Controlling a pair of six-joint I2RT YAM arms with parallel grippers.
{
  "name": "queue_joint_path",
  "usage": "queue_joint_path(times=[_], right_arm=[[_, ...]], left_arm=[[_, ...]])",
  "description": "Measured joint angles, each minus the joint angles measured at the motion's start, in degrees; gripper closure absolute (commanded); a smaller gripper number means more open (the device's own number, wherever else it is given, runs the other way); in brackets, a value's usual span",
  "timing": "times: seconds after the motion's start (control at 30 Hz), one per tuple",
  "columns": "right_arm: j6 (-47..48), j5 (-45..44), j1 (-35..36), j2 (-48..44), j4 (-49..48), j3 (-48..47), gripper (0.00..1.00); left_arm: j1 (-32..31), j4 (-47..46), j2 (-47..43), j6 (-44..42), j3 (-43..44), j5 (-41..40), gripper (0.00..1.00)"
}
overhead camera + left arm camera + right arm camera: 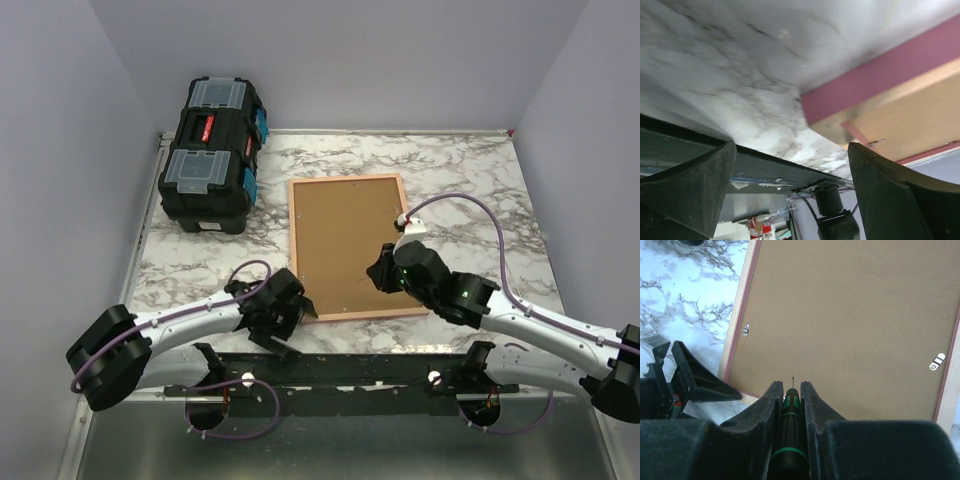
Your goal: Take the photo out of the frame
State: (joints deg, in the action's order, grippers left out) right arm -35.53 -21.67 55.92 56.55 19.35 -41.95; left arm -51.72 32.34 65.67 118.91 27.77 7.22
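The pink frame [349, 245] lies back side up on the marble table, its cork-brown back showing. The photo is hidden. My right gripper [384, 270] hovers over the frame's near right part and is shut on a small black-and-green screwdriver [791, 405], whose tip points at the brown back [855, 315]. Small metal clips [746, 330] [938, 361] sit at the frame's side edges. My left gripper [303, 305] is open and empty at the frame's near left corner [840, 107]; its fingers [890, 195] stand wide apart beside that corner.
A black toolbox [212, 152] with blue latches and clear lid compartments stands at the far left of the table. The black mounting rail [350, 370] runs along the near edge. Purple walls close in the sides and back.
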Motion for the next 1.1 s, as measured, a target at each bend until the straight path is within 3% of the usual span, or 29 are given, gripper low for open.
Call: queue_joint_path(times=[0.2, 0.6, 0.8, 0.9, 1.1], right_arm=[[0.07, -0.42, 0.0, -2.93, 0.33, 1.07, 0.99], [0.44, -1.7, 0.0, -6.32, 1.25, 1.51, 0.99], [0.39, -1.7, 0.0, -6.6, 1.68, 2.38, 0.99], [0.39, -1.7, 0.0, -6.67, 1.81, 2.54, 0.99], [0.37, -1.68, 0.0, -6.38, 1.81, 2.71, 0.99]], left_arm=[[1.27, -0.61, 5.68, 0.13, 5.79, -0.96, 0.12], [2.23, -0.37, 14.27, 0.5, 9.94, 0.0, 0.61], [2.62, 4.74, 14.27, -3.89, 12.81, -5.68, 0.82], [4.46, 6.01, 14.08, -10.62, 13.66, -10.19, 1.0], [10.08, 5.77, 14.8, -27.69, 15.41, -14.03, 1.0]])
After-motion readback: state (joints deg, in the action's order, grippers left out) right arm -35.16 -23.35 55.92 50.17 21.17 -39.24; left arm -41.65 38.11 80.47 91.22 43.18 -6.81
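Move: The frame lies face down. The spot on its near edge that my open left hand will grip is about 4 cm ahead and 2 cm to the right, just below finger height. The frame's near left corner is 4 cm ahead and 2 cm left, with a metal clip some 17 cm straight ahead. The screwdriver tip hangs about 12 cm ahead and 15 cm to the right. From my right hand, the grip spot is roughly 17 cm left, 6 cm back and 13 cm lower. I bring my left hand about 4 cm forward and slightly right onto the frame's near edge, and close the wide-open fingers to pinch the rim beside the corner. Then, keeping that grip, I swing the edge forward and left about 7 cm, turning the wrist some 15 degrees clockwise. My right hand keeps the screwdriver raised over the backing and drifts 2 cm right. ##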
